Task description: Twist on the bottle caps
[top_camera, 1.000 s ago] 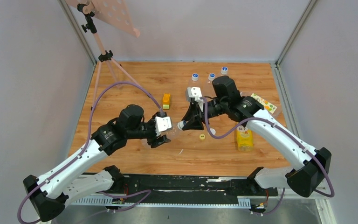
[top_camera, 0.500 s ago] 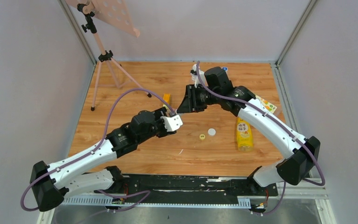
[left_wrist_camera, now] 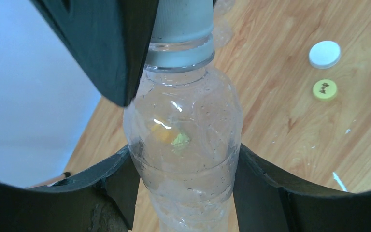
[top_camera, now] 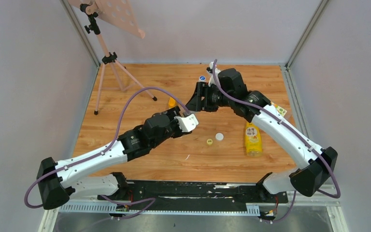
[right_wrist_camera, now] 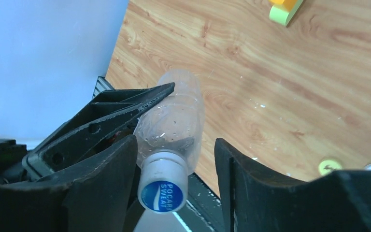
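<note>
My left gripper (left_wrist_camera: 183, 159) is shut on the body of a slim clear bottle (left_wrist_camera: 183, 130), held above the table near its middle (top_camera: 187, 116). A blue cap (right_wrist_camera: 163, 191) with white lettering sits on that bottle's neck. My right gripper (right_wrist_camera: 176, 145) is open around this cap, with a gap showing on its right side. It faces the left gripper in the top view (top_camera: 196, 102). A loose yellow cap (top_camera: 209, 141) and a loose white cap (top_camera: 219, 137) lie on the wood. The yellow bottle (top_camera: 253, 137) lies on its side at the right.
An orange-and-green block (top_camera: 172, 102) sits behind the left gripper. A blue-capped bottle (top_camera: 202, 78) stands at the back. A labelled bottle (top_camera: 278, 109) lies partly under the right arm. A tripod (top_camera: 107, 58) stands at the back left.
The right gripper's jaws have opened off the blue cap. Both grippers and the clear bottle have moved toward the back of the table since a second ago.
</note>
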Action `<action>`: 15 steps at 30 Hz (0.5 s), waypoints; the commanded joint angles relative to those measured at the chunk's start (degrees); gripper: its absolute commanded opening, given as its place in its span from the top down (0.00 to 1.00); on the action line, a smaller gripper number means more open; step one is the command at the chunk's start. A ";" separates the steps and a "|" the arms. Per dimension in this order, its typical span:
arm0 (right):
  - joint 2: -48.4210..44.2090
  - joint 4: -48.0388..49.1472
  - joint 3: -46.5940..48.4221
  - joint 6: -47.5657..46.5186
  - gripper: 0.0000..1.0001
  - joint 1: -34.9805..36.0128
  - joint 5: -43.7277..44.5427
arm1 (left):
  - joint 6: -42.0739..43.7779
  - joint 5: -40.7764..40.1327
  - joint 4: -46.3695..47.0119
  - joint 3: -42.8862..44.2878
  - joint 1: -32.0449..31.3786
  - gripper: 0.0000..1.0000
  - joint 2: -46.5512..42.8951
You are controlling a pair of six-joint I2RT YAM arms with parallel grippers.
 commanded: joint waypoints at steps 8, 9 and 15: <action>-8.24 4.36 -0.10 -22.89 0.35 -6.55 -16.19 | -7.93 24.96 -14.24 4.49 9.97 0.62 0.11; -9.02 4.41 -0.44 -25.57 0.35 -6.56 -17.87 | -7.59 26.65 -15.07 4.82 10.86 0.62 0.08; -14.83 5.61 -7.51 -43.08 0.38 -6.49 -28.61 | -5.66 43.33 -17.59 7.01 13.89 0.62 -0.96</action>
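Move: The cap on the bottle in my left hand sits almost at my right hand point, about 1 cm back, 1 cm left and 1 cm below. From my left hand the cap is some 4 cm back, 8 cm right and 6 cm up. On the table, roughly 27 cm below my right hand, the loose white cap lies about 6 cm ahead and 13 cm right; the nearest standing bottle is some 24 cm ahead, 4 cm right and 18 cm lower. My two hands part: with its fingers already open around the cap, my right hand backs off up, right and then back, about 7 cm in all, tipping its fingers up and swinging them counter-clockwise. My left hand keeps its grip on the bottle and lowers it some 4 cm, then also draws it back, tipping its fingers down about 20 degrees so that the bottle leans less. ##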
